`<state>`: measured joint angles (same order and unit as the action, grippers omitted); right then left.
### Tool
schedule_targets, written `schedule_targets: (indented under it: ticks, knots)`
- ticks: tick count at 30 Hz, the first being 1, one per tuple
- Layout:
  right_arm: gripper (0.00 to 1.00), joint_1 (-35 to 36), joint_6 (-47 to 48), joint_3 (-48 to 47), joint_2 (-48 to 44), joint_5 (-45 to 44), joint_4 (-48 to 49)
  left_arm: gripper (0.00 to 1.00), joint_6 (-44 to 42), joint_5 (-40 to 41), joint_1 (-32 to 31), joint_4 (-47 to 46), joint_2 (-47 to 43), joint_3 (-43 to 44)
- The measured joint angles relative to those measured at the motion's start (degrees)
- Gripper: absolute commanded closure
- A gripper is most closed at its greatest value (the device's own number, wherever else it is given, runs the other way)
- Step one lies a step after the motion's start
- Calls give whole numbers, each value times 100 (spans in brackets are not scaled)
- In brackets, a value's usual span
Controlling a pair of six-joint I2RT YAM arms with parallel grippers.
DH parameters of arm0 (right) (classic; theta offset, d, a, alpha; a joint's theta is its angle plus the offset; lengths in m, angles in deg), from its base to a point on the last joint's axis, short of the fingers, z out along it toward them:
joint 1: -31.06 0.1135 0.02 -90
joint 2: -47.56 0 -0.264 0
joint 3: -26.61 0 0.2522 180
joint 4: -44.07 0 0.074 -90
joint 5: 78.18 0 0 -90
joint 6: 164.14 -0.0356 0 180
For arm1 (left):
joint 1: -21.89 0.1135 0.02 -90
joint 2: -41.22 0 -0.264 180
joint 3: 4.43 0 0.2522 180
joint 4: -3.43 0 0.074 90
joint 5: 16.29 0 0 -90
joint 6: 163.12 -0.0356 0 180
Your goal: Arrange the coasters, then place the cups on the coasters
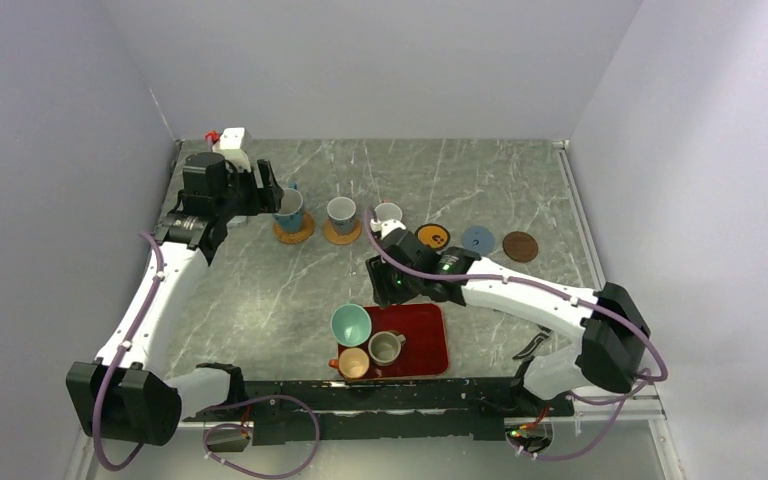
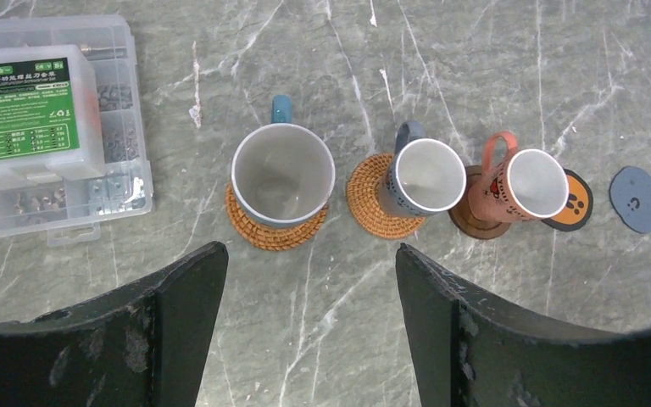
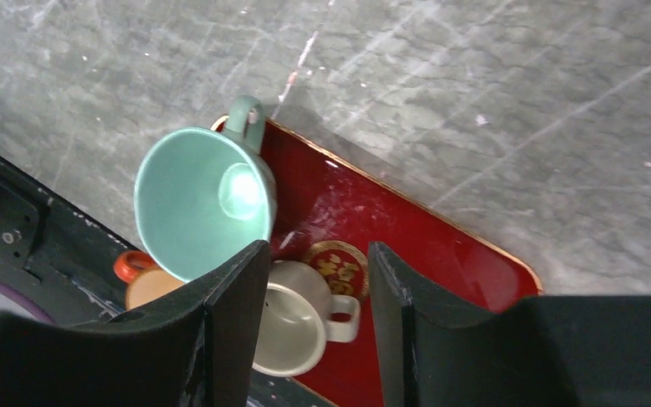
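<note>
Three cups stand on coasters in a row: a large white cup with a blue handle (image 2: 283, 174) on a woven tan coaster (image 2: 271, 236), a white cup (image 2: 424, 176) on a second tan coaster (image 2: 366, 203), and a pink-orange cup (image 2: 527, 183) on a dark brown coaster (image 2: 473, 225). Bare black-and-orange (image 2: 578, 203), blue-grey (image 2: 636, 198) and dark brown (image 1: 520, 246) coasters lie to their right. My left gripper (image 2: 309, 263) hangs open, empty, just short of the large cup. My right gripper (image 3: 318, 254) is open above the teal (image 3: 199, 199), grey-olive (image 3: 301, 318) and orange (image 3: 148, 284) cups.
The three loose cups sit at the left end of a red rectangular tray (image 3: 441, 246) near the table's front edge (image 1: 420, 345). A clear plastic parts box (image 2: 51, 127) with a green label lies left of the coaster row. Grey walls close in the table.
</note>
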<state>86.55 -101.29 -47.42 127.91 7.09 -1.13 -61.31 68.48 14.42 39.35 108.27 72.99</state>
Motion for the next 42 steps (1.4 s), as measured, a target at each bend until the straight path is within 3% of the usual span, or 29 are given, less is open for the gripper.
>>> schedule_targets:
  ticks: [10,21,26,31,36,42]
  knots:
    - [53,651,-402,13,658,-120,634,21,9,-70,-57,-2,-184,0]
    - [58,752,-476,15,1198,-402,673,21,9,-59,-61,-2,-203,0]
    - [70,752,-400,15,1432,-389,793,21,9,-61,-61,-2,-203,0]
    - [100,752,-258,122,1574,-306,1019,21,13,-74,-61,-2,-201,0]
    - [100,745,-42,444,1331,-232,1467,21,13,-96,-61,-2,-184,0]
    - [100,745,713,1303,184,-339,1786,21,13,-94,-61,-2,-179,0]
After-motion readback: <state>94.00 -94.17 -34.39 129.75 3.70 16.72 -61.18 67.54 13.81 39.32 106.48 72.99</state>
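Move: The mint cup's middle lies about 8 cm to the right hand's left, 3 cm back and 11 below. From that hand, the grey-green cup is some 9 cm back, 1 left and 12 below; the orange cup stands 12 back, 8 left and 12 below. From the idle left hand, the mint cup is roughly 21 cm back, 18 right and 23 below. Right hand sinks about 8 cm and left, shuts on the mint cup's right rim, then rises rightwards some 3. ##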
